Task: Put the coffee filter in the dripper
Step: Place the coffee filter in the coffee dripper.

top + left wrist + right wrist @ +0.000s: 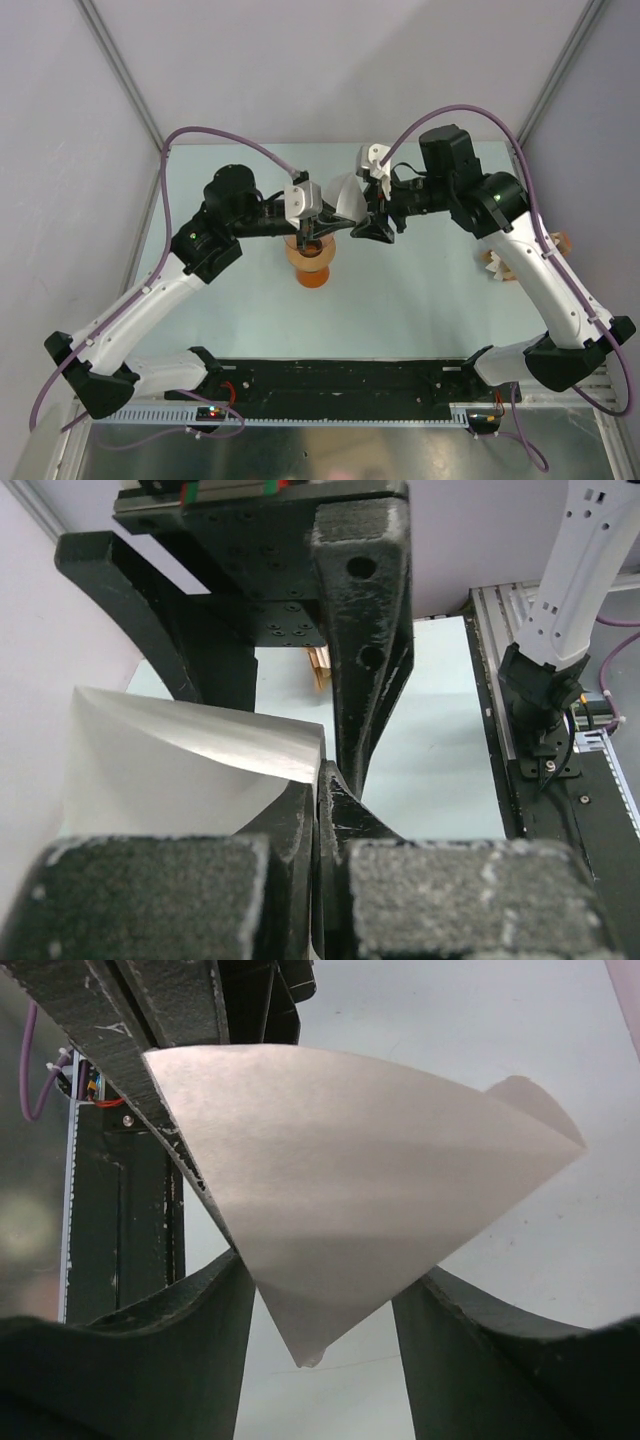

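The coffee filter (347,196) is a white paper cone held in the air between my two grippers. My left gripper (322,222) is shut on the filter's edge; in the left wrist view the paper (170,770) runs into the closed left gripper (320,780). My right gripper (325,1290) stands open around the filter's pointed tip (350,1180), one finger on each side of the cone. The right gripper (374,228) sits just right of the filter. The dripper (313,262), with its orange base, stands on the table right under the left gripper, which hides part of it.
A tan-and-white stack of paper fans (497,265) lies at the right of the table, beside the right arm. The black rail (330,385) with both arm bases runs along the near edge. Grey walls close in the back and sides.
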`<state>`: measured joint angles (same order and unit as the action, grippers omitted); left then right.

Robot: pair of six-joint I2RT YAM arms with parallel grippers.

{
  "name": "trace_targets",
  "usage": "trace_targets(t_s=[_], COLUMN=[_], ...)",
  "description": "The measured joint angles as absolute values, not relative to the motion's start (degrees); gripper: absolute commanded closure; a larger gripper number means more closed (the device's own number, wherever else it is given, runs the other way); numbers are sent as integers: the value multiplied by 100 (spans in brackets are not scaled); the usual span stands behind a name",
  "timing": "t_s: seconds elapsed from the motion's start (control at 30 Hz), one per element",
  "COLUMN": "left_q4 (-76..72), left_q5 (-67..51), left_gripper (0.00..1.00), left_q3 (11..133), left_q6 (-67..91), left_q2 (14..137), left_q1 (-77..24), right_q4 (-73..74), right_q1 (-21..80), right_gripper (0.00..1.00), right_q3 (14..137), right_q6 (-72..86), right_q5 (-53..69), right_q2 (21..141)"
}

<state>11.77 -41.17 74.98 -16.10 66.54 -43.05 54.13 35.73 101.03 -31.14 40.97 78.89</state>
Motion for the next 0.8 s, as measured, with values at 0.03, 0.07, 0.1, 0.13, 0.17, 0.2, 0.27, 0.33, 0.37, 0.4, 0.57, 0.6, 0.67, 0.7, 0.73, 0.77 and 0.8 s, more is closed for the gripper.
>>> trace_targets(t_s=[0.03,0.07,0.1,0.13,0.17,0.2,0.27,0.33,0.37,0.4,0.57,0.6,0.67,0.7,0.73,0.77,0.8], left_q4=[1179,1177,1177,1177,1175,1177,1175,1175,1175,1173,1168,1168,1186,1190,1199,1208,1214], left_q5=[-4150,-4187,-4213,-4226,-4228,-4235,-4241,-4250,-4261,-4263,-4248,-4244,-4318,-4351,-4368,-4372,-4370], left_gripper=[100,100,100,100,100,100,100,98,95,89,53,48,41,39,37,37,36], left_q3=[7498,7498,7498,7502,7502,7502,7505,7513,7516,7516,7516,7516,7516,7513,7513,7513,7511], left_q6=[-1640,-1658,-1686,-1708,-1723,-1754,-1798,-1822,-1833,-1852,-1916,-1898,-1852,-1846,-1824,-1800,-1776], left_q2=[6654,6654,6654,6654,6654,6654,6654,6654,6654,6654,6652,6648,6619,6595,6560,6514,6462], left_q1=[-4311,-4313,-4318,-4318,-4316,-4316,-4316,-4316,-4313,-4309,-4287,-4285,-4309,-4327,-4340,-4346,-4344], right_q4=[5411,5411,5415,5417,5417,5419,5426,5430,5435,5452,5489,5505,5437,5398,5371,5347,5317], right_q1=[3581,3590,3594,3597,3599,3605,3616,3616,3616,3618,3632,3634,3632,3629,3621,3605,3575], right_gripper=[47,49,50,51,51,53,57,64,65,66,69,69,70,71,71,72,72], right_q3=[10095,10095,10095,10095,10095,10095,10095,10095,10095,10092,10033,10003,9963,9944,9931,9920,9904], right_q6=[-3135,-3159,-3175,-3179,-3186,-3188,-3201,-3203,-3205,-3201,-3201,-3205,-3203,-3201,-3201,-3201,-3197], right_q5=[4101,4104,4130,4147,4165,4178,4215,4272,4296,4322,4414,4416,4397,4388,4386,4383,4381], right_q2=[7889,7889,7889,7889,7889,7889,7889,7889,7889,7887,7865,7850,7843,7843,7843,7841,7839])
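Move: Some 3 cm ahead of the left fingers, 7 cm to their left and 23 cm below waits the dripper, on the carafe whose middle is roughly 32 cm down at the same spot; the left hand still pinches the filter's edge. The open right fingers straddle the filter's narrow end, with the filter's middle about 4 cm to their left, 2 cm ahead and 1 cm higher. From the right hand the dripper lies some 10 cm left, 2 cm ahead and 21 cm down. Closing the right fingers to about half their gap around the filter's tapered end, while that hand drifts back roughly 1 cm and partly returns, takes over the hold. The left hand first stays put, keeping its pinch, then spreads its fingers wide to let go of the edge and eases back about 1.5 cm and up 1 cm, one finger still inside the filter's mouth. ##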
